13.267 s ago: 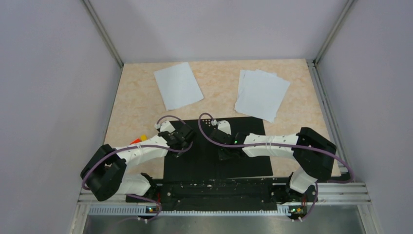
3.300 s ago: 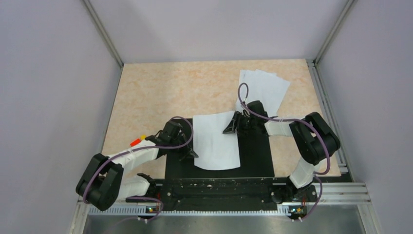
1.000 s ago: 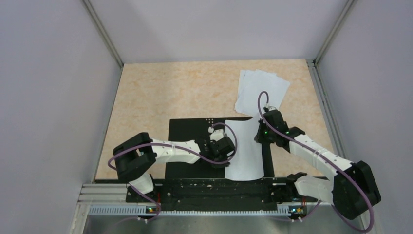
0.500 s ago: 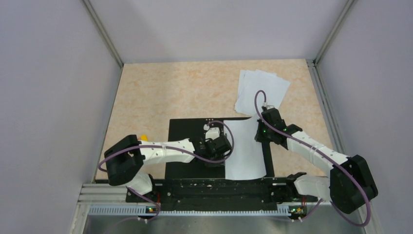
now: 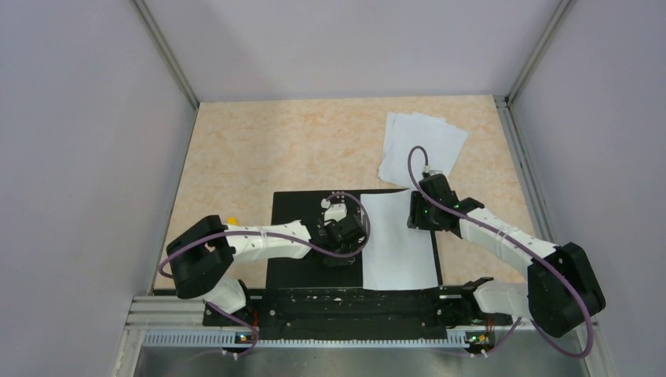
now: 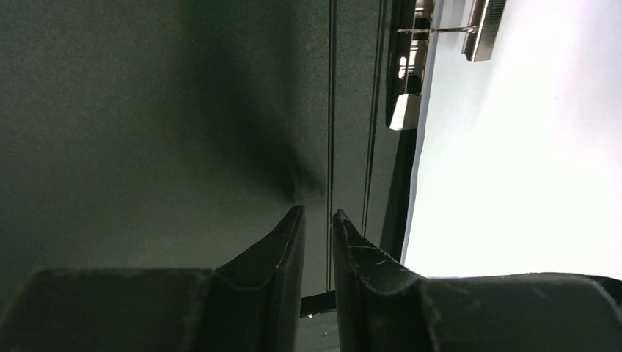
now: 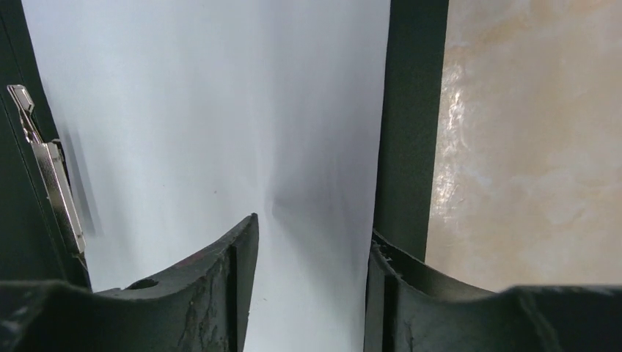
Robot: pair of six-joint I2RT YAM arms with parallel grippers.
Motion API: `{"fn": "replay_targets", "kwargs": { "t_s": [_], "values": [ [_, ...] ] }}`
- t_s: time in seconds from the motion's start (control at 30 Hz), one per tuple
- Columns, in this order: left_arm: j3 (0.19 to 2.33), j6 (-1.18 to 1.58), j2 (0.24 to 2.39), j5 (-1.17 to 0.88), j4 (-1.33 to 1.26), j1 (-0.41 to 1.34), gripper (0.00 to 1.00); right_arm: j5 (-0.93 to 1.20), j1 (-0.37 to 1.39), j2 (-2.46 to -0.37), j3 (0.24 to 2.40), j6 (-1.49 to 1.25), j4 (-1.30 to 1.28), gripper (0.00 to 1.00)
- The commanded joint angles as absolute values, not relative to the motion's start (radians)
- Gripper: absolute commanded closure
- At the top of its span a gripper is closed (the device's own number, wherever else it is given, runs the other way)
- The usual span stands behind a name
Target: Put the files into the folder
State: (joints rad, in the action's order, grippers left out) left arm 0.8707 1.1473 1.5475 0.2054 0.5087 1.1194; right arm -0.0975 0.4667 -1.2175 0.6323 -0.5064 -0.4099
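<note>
The folder [image 5: 310,236] lies open near the front of the table, black inner faces up. One white sheet of the files [image 5: 400,239] lies on its right half, beside the metal spine clip [image 7: 55,191], its right edge still bowed up. The other files [image 5: 424,145] sit in a loose stack at the back right. My left gripper [image 5: 342,232] hovers over the folder's left half near the spine. Its jaws [image 6: 317,214] stand a narrow gap apart with nothing between them. My right gripper [image 5: 420,214] is open [image 7: 314,227] just above the sheet's right edge, holding nothing.
A small yellow block [image 5: 231,221] peeks out behind the left arm, left of the folder. The beige tabletop [image 5: 259,149] stretches behind the folder. Grey walls close in both sides, and a metal rail [image 5: 353,302] runs along the front edge.
My right gripper has opened and let go of the sheet, which is still settling on the folder's right half. The left gripper slid a little left, off the sheet.
</note>
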Motion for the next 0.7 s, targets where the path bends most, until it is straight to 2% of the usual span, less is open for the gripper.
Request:
{"fn": "replay_targets", "kwargs": {
  "t_s": [0.0, 0.1, 0.23, 0.33, 0.47, 0.67],
  "values": [
    [0.873, 1.118, 1.55, 0.195, 0.464, 1.11, 0.75, -0.169, 0.459, -1.209, 0.705, -0.503, -0.439, 0.46],
    [0.877, 1.106, 1.549, 0.189, 0.461, 1.098, 0.76, -0.224, 0.454, -1.229, 0.727, -0.511, -0.473, 0.29],
    [0.895, 1.055, 1.526, 0.177, 0.463, 1.038, 0.74, -0.236, 0.415, -1.234, 0.75, -0.527, -0.489, 0.16],
    [0.955, 0.967, 1.516, 0.138, 0.45, 0.94, 0.68, -0.221, 0.368, -1.244, 0.796, -0.543, -0.469, 0.11],
    [1.115, 0.806, 1.571, 0.098, 0.395, 0.812, 0.53, -0.138, 0.239, -1.335, 0.876, -0.574, -0.368, 0.08],
    [1.375, 0.635, 1.802, -0.164, 0.257, 0.652, 0.36, 0.054, 0.013, -1.52, 0.903, -0.69, -0.104, 0.08]
  ]
}}
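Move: The pile of loose sheets lies some 23 cm ahead of the right hand and practically in line, about 2 cm below it; from the left hand it is roughly 33 cm ahead and 22 cm right. The sheet already in the folder is centred about 5 cm back and 8 cm left of the right hand, 15 cm right and 5 cm ahead of the left. The ring clip lies 5 cm right and 9 cm ahead of the left hand. The right fingers, already partly open at the right edge of the sheet in the folder, spread nearly wide and come free of it, then head some 12 cm forward, 7 cm right and slightly up towards the pile, turning clockwise. The left hand lingers over the folder's spine, then sweeps about 18 cm forward and 10 cm up towards the pile, opening and tilting its fingers forward. ##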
